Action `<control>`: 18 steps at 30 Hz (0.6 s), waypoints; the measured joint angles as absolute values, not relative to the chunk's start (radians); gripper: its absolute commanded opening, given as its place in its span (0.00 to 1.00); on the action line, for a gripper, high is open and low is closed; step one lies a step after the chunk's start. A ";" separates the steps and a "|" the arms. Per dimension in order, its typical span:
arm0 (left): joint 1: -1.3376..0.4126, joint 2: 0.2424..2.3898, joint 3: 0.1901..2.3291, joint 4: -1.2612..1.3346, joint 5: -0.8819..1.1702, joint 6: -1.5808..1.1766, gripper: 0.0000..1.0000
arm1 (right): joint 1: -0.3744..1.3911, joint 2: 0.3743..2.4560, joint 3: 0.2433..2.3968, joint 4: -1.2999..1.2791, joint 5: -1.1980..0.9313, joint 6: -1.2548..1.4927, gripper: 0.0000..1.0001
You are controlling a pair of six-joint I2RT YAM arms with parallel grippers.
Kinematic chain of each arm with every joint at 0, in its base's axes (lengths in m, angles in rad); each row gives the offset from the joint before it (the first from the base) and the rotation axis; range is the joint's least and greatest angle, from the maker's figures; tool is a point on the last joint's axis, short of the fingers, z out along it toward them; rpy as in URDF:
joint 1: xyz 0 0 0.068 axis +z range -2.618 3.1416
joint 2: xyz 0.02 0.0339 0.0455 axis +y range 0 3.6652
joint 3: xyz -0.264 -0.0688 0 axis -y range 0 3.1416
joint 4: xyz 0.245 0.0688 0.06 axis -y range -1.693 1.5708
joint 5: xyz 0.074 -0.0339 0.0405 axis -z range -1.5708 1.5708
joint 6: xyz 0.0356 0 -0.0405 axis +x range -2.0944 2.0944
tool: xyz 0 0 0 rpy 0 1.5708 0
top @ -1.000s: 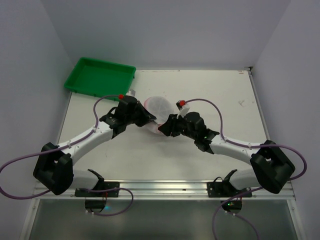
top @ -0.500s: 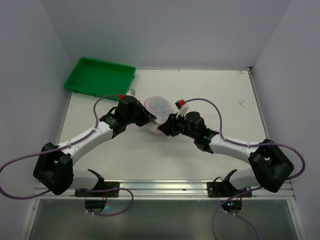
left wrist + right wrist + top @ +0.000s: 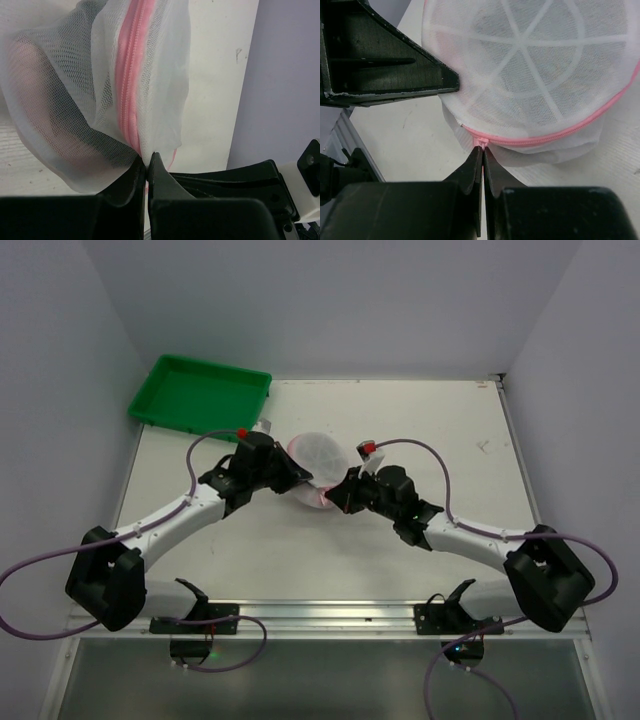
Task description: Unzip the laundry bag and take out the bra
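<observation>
The laundry bag (image 3: 318, 454), a round white mesh dome with a pink zipper (image 3: 555, 135) round its rim, sits mid-table between both arms. My left gripper (image 3: 148, 158) is shut on the bag's mesh edge right beside the zipper (image 3: 131, 75), at the bag's near-left side (image 3: 302, 483). My right gripper (image 3: 482, 149) is shut on the pink zipper pull (image 3: 480, 142) at the bag's near side (image 3: 332, 498). The zipper looks closed along the part I see. The bra is not clearly visible; only a pinkish tint (image 3: 35, 95) shows through the mesh.
A green rectangular tray (image 3: 200, 392) lies at the far left corner of the table. Grey walls close in on the left, right and back. The left gripper's finger (image 3: 385, 60) reaches into the right wrist view close to the bag.
My right gripper's jaws have closed onto the zipper pull; they stood apart before. The left gripper and the bag have hardly moved.
</observation>
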State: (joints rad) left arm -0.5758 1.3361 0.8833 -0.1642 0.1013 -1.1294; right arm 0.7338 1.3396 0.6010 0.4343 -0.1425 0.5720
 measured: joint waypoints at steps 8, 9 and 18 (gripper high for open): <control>-0.542 1.313 0.859 -0.165 0.137 -1.085 0.00 | 0.685 1.243 0.575 0.344 -0.083 0.506 0.00; -0.534 1.310 0.854 -0.165 0.147 -1.075 0.00 | 0.672 1.231 0.575 0.321 -0.069 0.500 0.00; -0.492 1.369 0.865 -0.124 0.295 -0.895 0.00 | 0.556 1.136 0.590 0.116 -0.059 0.442 0.00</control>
State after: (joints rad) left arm -0.4923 1.3689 0.8650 -0.1242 0.2947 -0.8948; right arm 0.5564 1.1358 0.5903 0.1162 -0.0593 0.4419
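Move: The right gripper already pinches the pink zipper pull at the laundry bag's near edge. From it, the bag's right-hand rim, where this pull is taken, lies roughly 7 cm ahead and 4 cm right, slightly lower; the bag's middle is about 7 cm ahead and 3 cm left. The left gripper pinches the rim some 3 cm ahead and 6 cm left of the right one; from the left gripper that right-hand rim is about 4 cm ahead and 10 cm right. Keep the right fingers shut on the zipper pull and sweep the right gripper right, away from the left one, about 9 cm along the bag's near edge and a little forward, building speed and easing off at the end, while the wrist turns some 10 degrees clockwise and its left side dips. Keep the left pinch on the rim as the anchor, letting that hand sink about 1 cm and turn some 10 degrees clockwise. ##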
